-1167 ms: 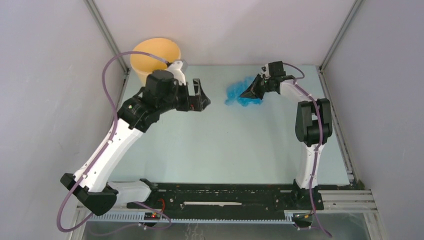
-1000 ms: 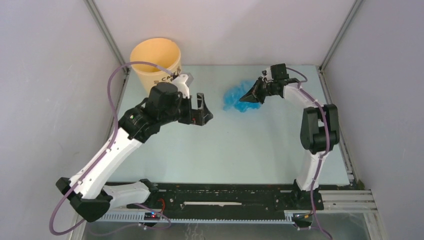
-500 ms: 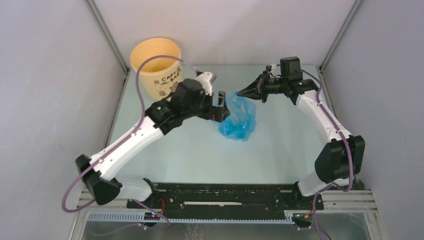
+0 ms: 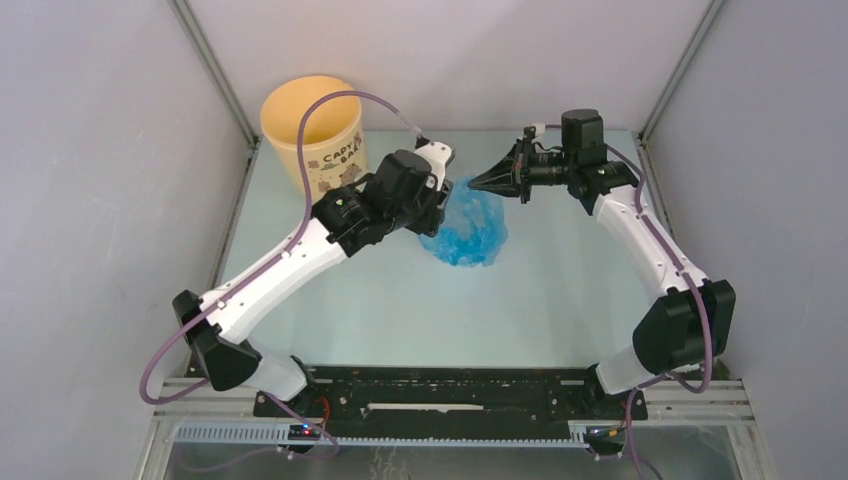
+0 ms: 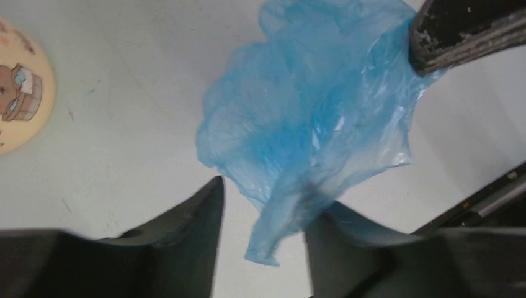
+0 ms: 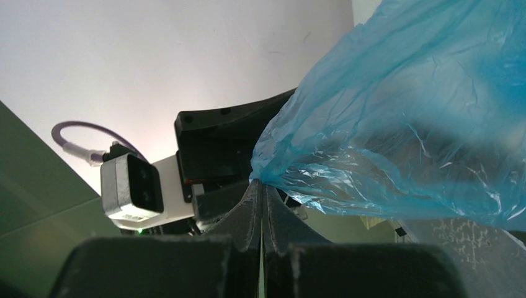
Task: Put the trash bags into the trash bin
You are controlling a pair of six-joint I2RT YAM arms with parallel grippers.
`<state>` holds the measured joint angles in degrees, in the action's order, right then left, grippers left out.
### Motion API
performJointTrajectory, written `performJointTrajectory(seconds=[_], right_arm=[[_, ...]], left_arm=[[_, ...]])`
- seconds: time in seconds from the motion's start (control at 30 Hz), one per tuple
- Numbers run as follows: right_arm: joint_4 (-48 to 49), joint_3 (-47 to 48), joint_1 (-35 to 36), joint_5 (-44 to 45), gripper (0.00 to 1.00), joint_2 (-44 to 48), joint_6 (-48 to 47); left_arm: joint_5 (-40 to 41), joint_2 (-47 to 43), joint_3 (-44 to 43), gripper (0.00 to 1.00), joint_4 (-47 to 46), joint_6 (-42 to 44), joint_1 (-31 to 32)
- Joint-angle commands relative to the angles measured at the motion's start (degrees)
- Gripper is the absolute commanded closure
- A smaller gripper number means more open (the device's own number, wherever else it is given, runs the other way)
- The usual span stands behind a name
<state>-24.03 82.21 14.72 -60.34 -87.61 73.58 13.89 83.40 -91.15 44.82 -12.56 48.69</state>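
The light-blue trash bag (image 4: 466, 232) hangs above the table's middle back. My right gripper (image 4: 476, 185) is shut on its upper edge and holds it up. The pinch also shows in the right wrist view (image 6: 260, 184), with the bag (image 6: 409, 118) spreading to the right. My left gripper (image 4: 436, 222) is at the bag's left side. In the left wrist view it (image 5: 267, 214) is open, and the bag's lower tail (image 5: 291, 211) hangs between the jaws, against the right finger (image 5: 335, 239). The pale-yellow trash bin (image 4: 312, 122) stands upright at the back left.
Grey enclosure walls with metal corner posts (image 4: 215, 70) close in the table at the back and both sides. The bin's printed side (image 5: 15, 105) is at the left edge of the left wrist view. The black rail (image 4: 450, 395) runs along the near edge.
My right gripper has lifted the bag off the table. My left arm has swung right from beside the bin to the hanging bag, and its open jaws now straddle the bag's lower tail.
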Motion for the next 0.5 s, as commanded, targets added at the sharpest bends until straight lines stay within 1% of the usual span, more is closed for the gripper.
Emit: performJointTrajectory(seconds=[0.0,0.07,0.1,0.13,0.17,0.23,0.27,0.3,0.33,0.4,0.43,0.47], right_arm=[[4.2,0.32,0.09,-3.6,1.0,2.89,0.26],[6.51,0.35,-0.71,-4.88,1.0,2.47,0.34],[7.61,0.52,-1.46,-5.25,1.0,2.19,-0.92],[6.65,1.17,-2.49,-4.57,1.0,1.79,-4.52],[2.24,2.76,-3.63,-2.51,0.92,1.67,-9.46],[-10.58,7.11,-5.37,4.04,0.59,1.47,-21.76],[-15.86,9.69,-5.74,8.06,0.45,1.11,-27.28],[-21.03,12.29,-5.92,12.14,0.34,0.48,-32.58],[-25.79,15.06,-5.79,16.08,0.28,-0.28,-36.77],[-33.13,19.44,-5.24,23.49,0.24,-1.6,-43.59],[-35.64,20.28,-4.92,26.76,0.23,-1.72,-45.89],[-36.81,20.04,-4.4,29.66,0.22,-1.27,-47.95]], left_arm=[[-6.7,-1.43,1.44,0.65,-2.19,3.31,-0.03],[-5.49,-1.81,1.07,0.91,-1.87,2.96,-0.01],[-4.84,-2.05,0.62,0.98,-1.4,2.9,-0.01],[-4.44,-2.23,0.1,1.0,-0.87,2.63,0.03],[-4.25,-2.34,-0.74,1.0,-0.09,2.13,-0.07],[-5.13,-1.82,-4.02,1.0,3.03,0.22,-0.2],[-6.53,-1.12,-6.6,1.0,5.01,-0.71,-0.36],[-7.25,-0.16,-9.26,1.0,7.06,-1.88,-0.64],[-7.86,0.83,-12.32,1.0,9.27,-3.49,-1.1],[-10.37,3.76,-17.97,1.0,13.7,-8.76,-3.63],[-13.71,5.06,-20.19,1.0,15.62,-12.28,-6.05],[-18.98,6.35,-21.41,1.0,16.51,-15.74,-8.84]])
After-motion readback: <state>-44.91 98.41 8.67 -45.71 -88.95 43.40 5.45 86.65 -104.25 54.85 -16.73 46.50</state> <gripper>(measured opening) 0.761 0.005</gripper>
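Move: The bag hangs stretched from the right fingers. One edge already runs between the half-open left fingers, and the bag's middle is about 9 cm below the left hand, 4 cm to its right and 1 cm back. From the right hand, which pinches the bag, that middle is some 14 cm below, 2 cm back and 1 cm left. The trash bin stands about 25 cm ahead of the left hand, 21 cm to its left and 17 cm lower. Edging back about a centimetre, the left hand shuts fully on the bag's edge and pinches it, then lifts about 4 cm at the end. Once that grip is closed, the right fingers open and let go. The right hand draws off some 6 cm right and 4 cm forward, away from the bag, its fingertips dipping as the wrist rolls, some 30 degrees in all. ##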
